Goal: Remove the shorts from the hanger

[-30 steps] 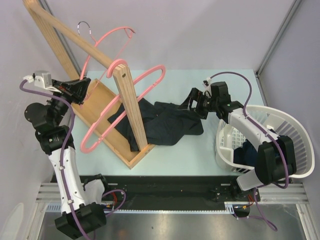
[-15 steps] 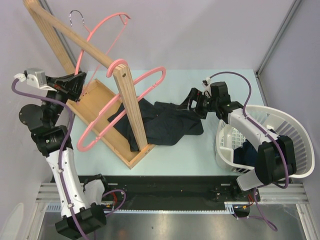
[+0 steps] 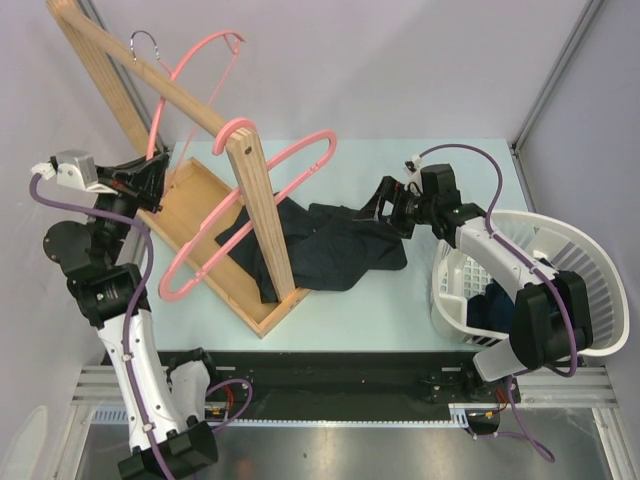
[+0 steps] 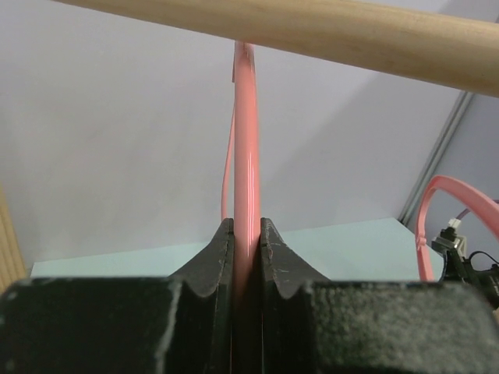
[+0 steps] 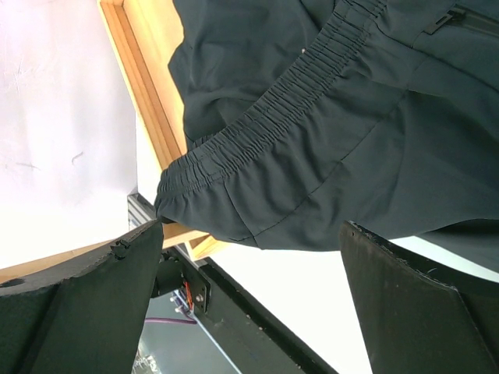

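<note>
A pair of dark shorts lies crumpled on the table, one edge draped over the wooden rack's base. In the right wrist view the shorts show their elastic waistband. My right gripper hovers open at their right edge, and in its own view there is nothing between the fingers. My left gripper is shut on the thin bar of a pink hanger, seen from the wrist as a bar pinched in the gripper. Navy shorts lie in the basket.
A white laundry basket stands at the right. The rack's slanted wooden rod and upright post cross the left half. A second pink hanger loops over the post top. Grey walls close in on both sides.
My left gripper has swung left with the pink hanger, whose metal hook has shifted left and up along the rod. The right arm and the shorts have not moved.
</note>
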`<state>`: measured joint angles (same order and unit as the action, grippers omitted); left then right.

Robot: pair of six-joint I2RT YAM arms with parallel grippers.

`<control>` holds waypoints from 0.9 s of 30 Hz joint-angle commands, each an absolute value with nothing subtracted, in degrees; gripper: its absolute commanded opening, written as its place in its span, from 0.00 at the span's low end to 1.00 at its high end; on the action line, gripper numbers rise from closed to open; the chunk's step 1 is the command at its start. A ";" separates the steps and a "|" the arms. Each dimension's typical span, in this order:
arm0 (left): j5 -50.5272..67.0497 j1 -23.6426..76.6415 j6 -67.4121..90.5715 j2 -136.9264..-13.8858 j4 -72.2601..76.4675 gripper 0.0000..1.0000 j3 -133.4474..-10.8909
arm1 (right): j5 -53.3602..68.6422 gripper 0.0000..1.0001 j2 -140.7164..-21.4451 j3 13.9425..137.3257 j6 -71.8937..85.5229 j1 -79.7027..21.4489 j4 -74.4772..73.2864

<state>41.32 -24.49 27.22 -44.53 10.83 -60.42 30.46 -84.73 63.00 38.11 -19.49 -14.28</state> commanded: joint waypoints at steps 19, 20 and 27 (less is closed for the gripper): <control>19.61 -21.01 25.49 -42.45 -7.99 0.87 -60.47 | 30.15 1.00 -84.37 62.31 37.71 -21.71 -10.02; 18.29 -21.01 25.31 -42.45 -10.26 0.95 -61.43 | 30.15 1.00 -84.37 62.31 37.71 -21.80 -10.11; 3.09 -19.34 22.07 -43.50 -20.91 1.00 -71.36 | 29.44 1.00 -84.64 62.31 37.18 -21.97 -11.07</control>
<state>12.73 -20.69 24.91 -43.90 -15.53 -63.88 30.26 -84.75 62.46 38.06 -21.58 -11.70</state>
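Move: The bare pink hanger is already pinched by one shoulder in the left hand, its metal hook above the wooden bar; the bar's hanging spot is about 11 cm ahead of the hand and 8 cm above. The other pink hanger is some 13 cm right, 3 cm back and 5 cm lower. The wooden tray lies around 7 cm ahead, 46 cm down. From the right hand, the hanging spot is roughly 36 cm left, 4 cm ahead, 35 cm up. Down by about 6 cm, drifting slightly forward and to the left, the left hand lowers the held hanger to bring its hook over the wooden bar. Midway the fingers open wide and let go of the hanger's shoulder, and the hand swings left, some 6 cm in all, tipping down and turning counter-clockwise by about 25 degrees. ##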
